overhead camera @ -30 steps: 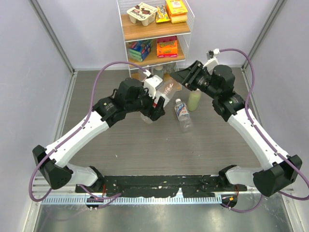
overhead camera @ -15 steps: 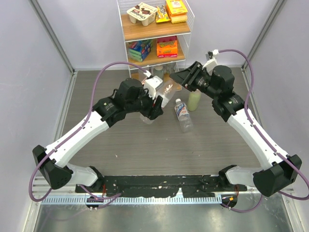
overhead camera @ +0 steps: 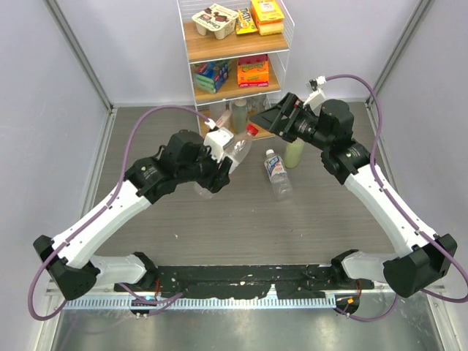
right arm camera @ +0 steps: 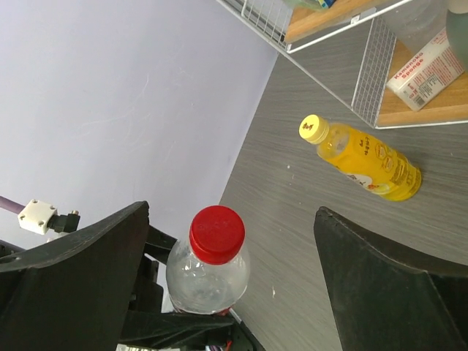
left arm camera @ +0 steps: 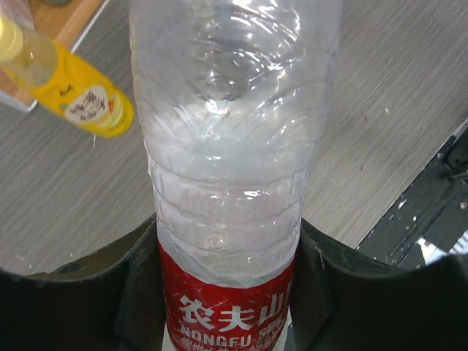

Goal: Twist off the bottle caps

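Note:
My left gripper [overhead camera: 216,159] is shut on a clear bottle with a red label [left arm camera: 230,183] and holds it tilted above the table. Both fingers press on the label. Its red cap [right arm camera: 216,234] is on the neck and points at my right gripper [overhead camera: 272,121]. That gripper is open, with its fingers wide on either side of the cap and not touching it. A yellow-orange juice bottle [right arm camera: 369,164] with a yellow cap [right arm camera: 314,129] stands by the rack's foot. A bottle with a blue-white label [overhead camera: 276,174] and a white cap [overhead camera: 270,153] lies mid-table.
A wire rack [overhead camera: 219,48] with wooden shelves of snack boxes stands at the back centre. A pale green bottle [overhead camera: 295,152] stands upright just right of the lying bottle, under my right arm. Grey walls close in the left and right sides.
My right gripper has opened and let go of the red cap. My left arm has drawn back to the left with the bottle, so the cap now stands apart from the right fingers.

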Tool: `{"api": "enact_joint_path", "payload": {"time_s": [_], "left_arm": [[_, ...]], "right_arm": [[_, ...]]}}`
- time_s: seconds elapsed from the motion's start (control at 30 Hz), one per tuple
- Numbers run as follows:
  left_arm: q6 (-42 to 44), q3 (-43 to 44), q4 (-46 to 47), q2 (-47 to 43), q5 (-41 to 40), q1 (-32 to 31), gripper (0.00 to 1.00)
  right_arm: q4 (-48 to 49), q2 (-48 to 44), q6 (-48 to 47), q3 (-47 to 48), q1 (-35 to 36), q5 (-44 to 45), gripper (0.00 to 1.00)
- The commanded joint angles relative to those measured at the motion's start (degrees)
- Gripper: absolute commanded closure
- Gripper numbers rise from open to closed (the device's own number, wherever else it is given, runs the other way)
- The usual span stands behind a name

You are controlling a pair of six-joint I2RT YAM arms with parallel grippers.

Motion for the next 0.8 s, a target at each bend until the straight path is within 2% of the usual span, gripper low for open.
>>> {"api": "enact_joint_path", "payload": {"time_s": [0.0, 0.27, 0.57, 0.63, 0.7, 0.77], "left_arm": [[0.4, -2.4, -3.3, -3.4, -2.6, -0.2, 0.71], [-0.8, -5.4, -3.8, -5.1, -3.9, -0.2, 0.74], [-1.8, -6.1, -3.0, -4.0, -3.9, -0.2, 0.77], [-1.9, -6.4, -2.8, -4.1, -3.9, -0.3, 0.77], [-2.0, -6.7, -2.7, -4.3, -4.0, -0.2, 0.77], [-2.0, -6.9, -2.6, -4.3, -3.9, -0.2, 0.78]], "right_arm": [[-0.1, -0.2, -1.4, 1.0, -0.3, -3.8, 0.01], [6.4, -0.4, 3.7, -5.6, 0.6, -7.5, 0.02], [8.2, 2.3, 4.7, -6.7, 4.1, -5.9, 0.26], [9.0, 2.3, 5.2, -7.2, 4.3, -5.4, 0.28], [10.0, 2.3, 6.3, -8.2, 4.3, -4.9, 0.34], [10.9, 2.2, 6.8, -8.8, 4.3, -4.7, 0.36]]}}
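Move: About 3 cm to the right hand's left, some 3 cm below and 1 cm back, lies the red cap, still on the clear bottle that the left hand holds tilted. From that hand it is roughly 8 cm ahead, 8 cm right and 9 cm above. The yellow bottle stands about 12 cm ahead and 14 cm left of the right hand, 27 cm lower; the blue-labelled bottle lies 8 cm ahead, 6 cm right and some 34 cm below it. Closing in on the red cap again, the right hand sinks about 5.5 cm while swinging 4 cm left and slightly back, turning some 10 degrees counter-clockwise and tipping down. Its wide-open fingers narrow by a third around the cap without visibly touching it. The left hand keeps its grip on the bottle, lowers it about 3.5 cm and carries it left and a little back, then nearly stops. ##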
